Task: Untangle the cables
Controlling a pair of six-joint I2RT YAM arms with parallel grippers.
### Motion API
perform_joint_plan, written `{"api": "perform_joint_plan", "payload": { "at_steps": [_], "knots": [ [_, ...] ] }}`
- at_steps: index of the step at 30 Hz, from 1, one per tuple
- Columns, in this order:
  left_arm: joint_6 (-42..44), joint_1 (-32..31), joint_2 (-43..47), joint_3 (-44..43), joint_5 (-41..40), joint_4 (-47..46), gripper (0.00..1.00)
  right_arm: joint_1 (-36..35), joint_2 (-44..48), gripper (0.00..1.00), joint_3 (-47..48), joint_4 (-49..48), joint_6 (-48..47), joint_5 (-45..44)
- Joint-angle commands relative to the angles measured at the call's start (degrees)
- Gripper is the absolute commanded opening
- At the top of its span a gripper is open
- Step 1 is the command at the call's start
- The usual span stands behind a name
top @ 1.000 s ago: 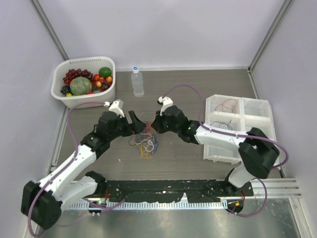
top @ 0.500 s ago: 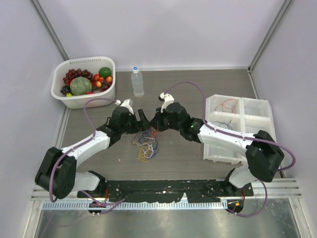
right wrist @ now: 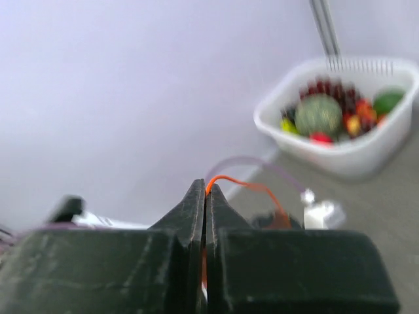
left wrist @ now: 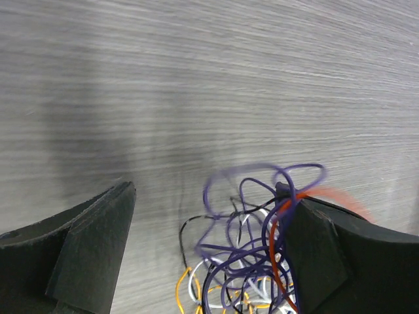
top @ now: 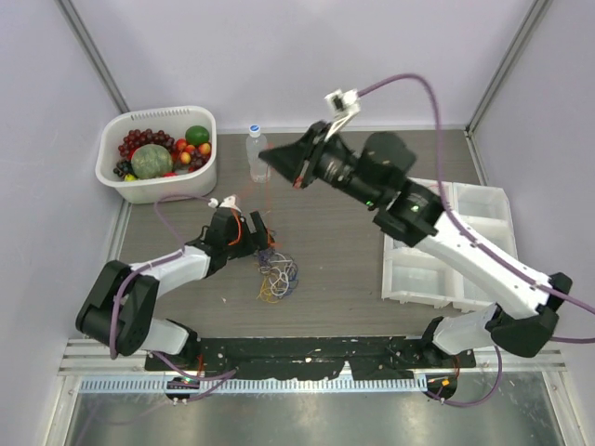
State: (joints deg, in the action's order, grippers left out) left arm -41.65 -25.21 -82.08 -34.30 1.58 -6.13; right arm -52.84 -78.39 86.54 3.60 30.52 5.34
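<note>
The cables lie as a small tangle of purple, white, yellow and black loops mid-table. My left gripper is low at the tangle's upper left edge and open. In the left wrist view the loops sit between its spread fingers, and a red-orange cable runs along the right one. My right gripper is raised high over the table, near the bottle. It is shut on a thin orange cable that arcs out of its tips.
A white basket of fruit stands at the back left, also in the right wrist view. A water bottle stands beside it. A white compartment tray at the right holds a red cable and a dark one.
My right arm has lifted up and back from the tangle, still pinching the orange cable. The left gripper has dropped lower beside the tangle and stayed open.
</note>
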Motion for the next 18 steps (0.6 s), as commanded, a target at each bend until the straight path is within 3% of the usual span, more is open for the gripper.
{"api": "perform_joint_plan", "payload": {
  "at_steps": [1,8,13,18],
  "knots": [
    [0.07,0.95,6.23,3.01,-7.12,0.85,0.91,-0.34,5.0,0.01,12.15,-0.43,-1.16,-2.88],
    [0.08,3.24,8.51,5.91,-7.65,1.56,0.91,-0.33,3.68,0.01,25.32,4.47,-6.78,-5.16],
    [1.39,3.85,11.68,6.79,-11.07,2.7,0.93,-0.25,6.49,0.01,27.01,9.76,-13.2,-16.75],
    [-0.26,6.4,10.98,6.62,-11.08,5.77,0.96,-0.33,9.75,0.01,30.43,9.85,-15.84,-18.44]
  ]
}}
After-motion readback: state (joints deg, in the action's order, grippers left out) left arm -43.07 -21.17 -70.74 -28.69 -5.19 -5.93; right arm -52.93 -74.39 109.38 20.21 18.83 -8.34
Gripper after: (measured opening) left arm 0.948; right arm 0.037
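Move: Almost straight beneath the right hand, some 44 cm down, lies the tangle, about 1 cm back and 2 cm left. From that hand the bottle stands roughly 22 cm ahead and 6 cm left, 36 cm lower, and the white tray about 42 cm right and 4 cm ahead, 42 cm lower. From the left hand the tangle's middle is some 7 cm back, 3 cm right and 4 cm below. Pulling up and away from the tangle, the right hand keeps its shut grip on the orange cable, climbing fast by about 15 cm while shifting right, then levelling off and still going right, nearly 10 cm in all, and swinging some 15 degrees clockwise. The left hand, wide open with tangle loops still against its right finger, eases about 5 cm left and slightly up, turning a little counter-clockwise. ##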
